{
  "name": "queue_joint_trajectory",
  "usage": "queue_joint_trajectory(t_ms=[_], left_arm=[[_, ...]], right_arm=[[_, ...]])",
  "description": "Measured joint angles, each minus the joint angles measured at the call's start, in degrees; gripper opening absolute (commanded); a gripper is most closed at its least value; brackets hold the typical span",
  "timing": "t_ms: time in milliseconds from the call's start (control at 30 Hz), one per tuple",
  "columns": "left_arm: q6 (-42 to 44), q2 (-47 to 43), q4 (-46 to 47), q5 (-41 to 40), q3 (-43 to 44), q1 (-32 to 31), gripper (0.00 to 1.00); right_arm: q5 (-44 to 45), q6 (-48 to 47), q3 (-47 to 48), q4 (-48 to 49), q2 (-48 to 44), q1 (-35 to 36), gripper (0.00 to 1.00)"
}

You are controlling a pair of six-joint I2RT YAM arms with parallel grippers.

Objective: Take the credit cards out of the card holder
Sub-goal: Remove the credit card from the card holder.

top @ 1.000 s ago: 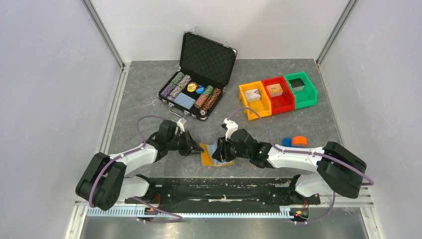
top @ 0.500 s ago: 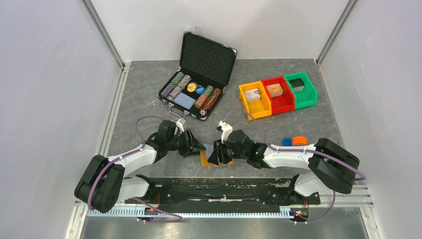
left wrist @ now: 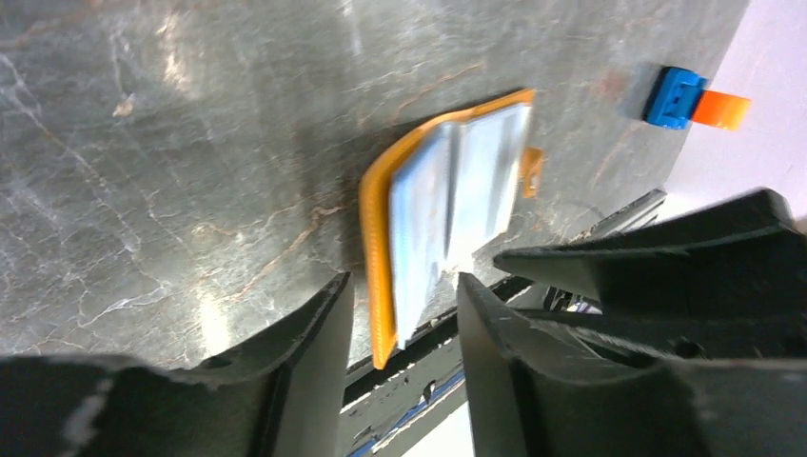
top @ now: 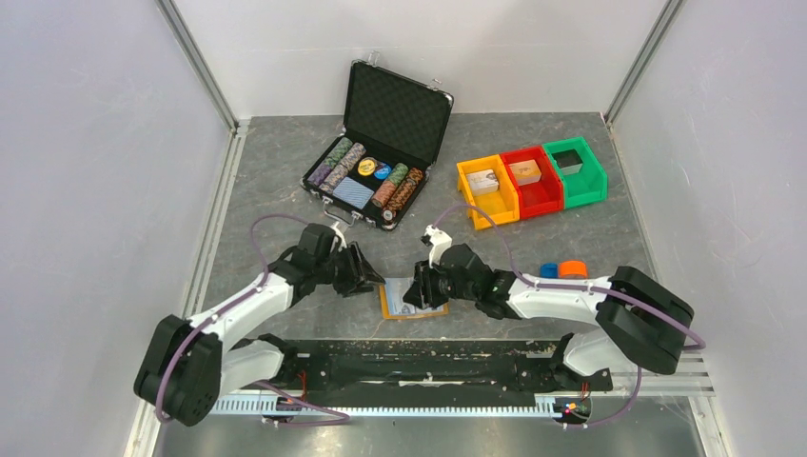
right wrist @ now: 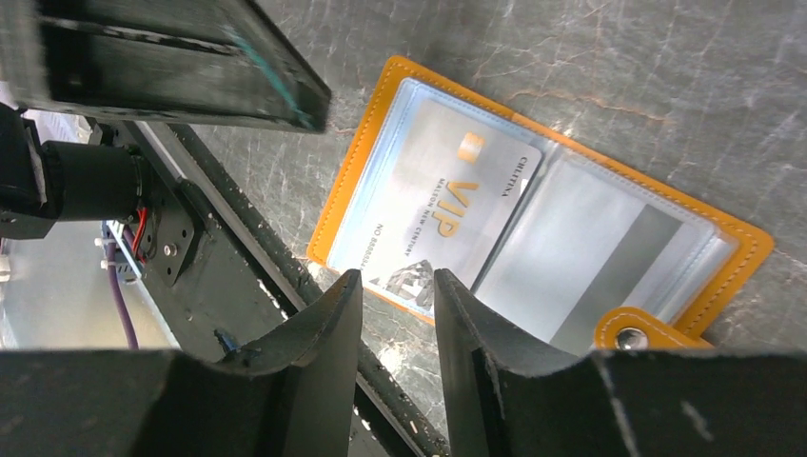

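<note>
The orange card holder [top: 400,303] lies open and flat on the grey table, between my two grippers. In the right wrist view, clear sleeves in the card holder [right wrist: 733,238] hold the credit cards: a pale card printed VIP [right wrist: 447,195] and a grey one with a dark stripe [right wrist: 600,257]. My left gripper [top: 373,278] is open just left of the holder, with the holder's near corner [left wrist: 381,333] showing below the gap and untouched. My right gripper [top: 419,286] hovers over the holder's right half, jaws a narrow gap apart, with nothing between them.
The open black chip case [top: 376,171] stands at the back. Orange [top: 487,190], red [top: 531,181] and green [top: 574,171] bins sit back right. A small blue piece [top: 549,270] and an orange one [top: 572,269] lie right of the holder. The black base rail [top: 419,357] runs close by its near side.
My left gripper has opened and drawn back to the left. The holder, which was already on the table between the grippers, now lies spread open and flat. The right gripper shifted slightly and narrowed a little.
</note>
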Motion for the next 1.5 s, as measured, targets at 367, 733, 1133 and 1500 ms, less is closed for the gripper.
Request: queue_joint_trajectory(t_ms=[367,733,1133,1500], left_arm=[[0.17,-1.6,3.04,4.37,1.55,-0.02,0.14],[-0.22,12.17,13.27,9.22,-1.03,-0.46,0.08],[-0.09,15.34,15.26,9.11,-3.02,-0.61,0.08],[1.05,14.34,13.99,7.67,-3.02,-0.61,0.08]], right_arm=[[-1.38,-0.11,0.0,0.48,1.86,-1.86,0.35],[-4.02,-0.09,-0.02,1.62,4.42,-4.52,0.36],[-7.67,2.14,-1.33,6.14,7.98,-5.73,0.34],[-7.93,3.26,-1.33,8.11,10.58,-5.73,0.33]])
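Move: The VIP card in the open card holder's left page lies about 3 cm right of the left hand, 1 cm back and 5 cm below. From the right hand it is some 3 cm ahead, 3 cm left and 5 cm down. The striped right page is about 7 cm right of the card, level with it. The chip case stands roughly 25 cm ahead and 3 cm left of the left hand. Left hand rises 3 cm, closing, then sinks 7 to the holder's left edge; half-open right sinks 4. ##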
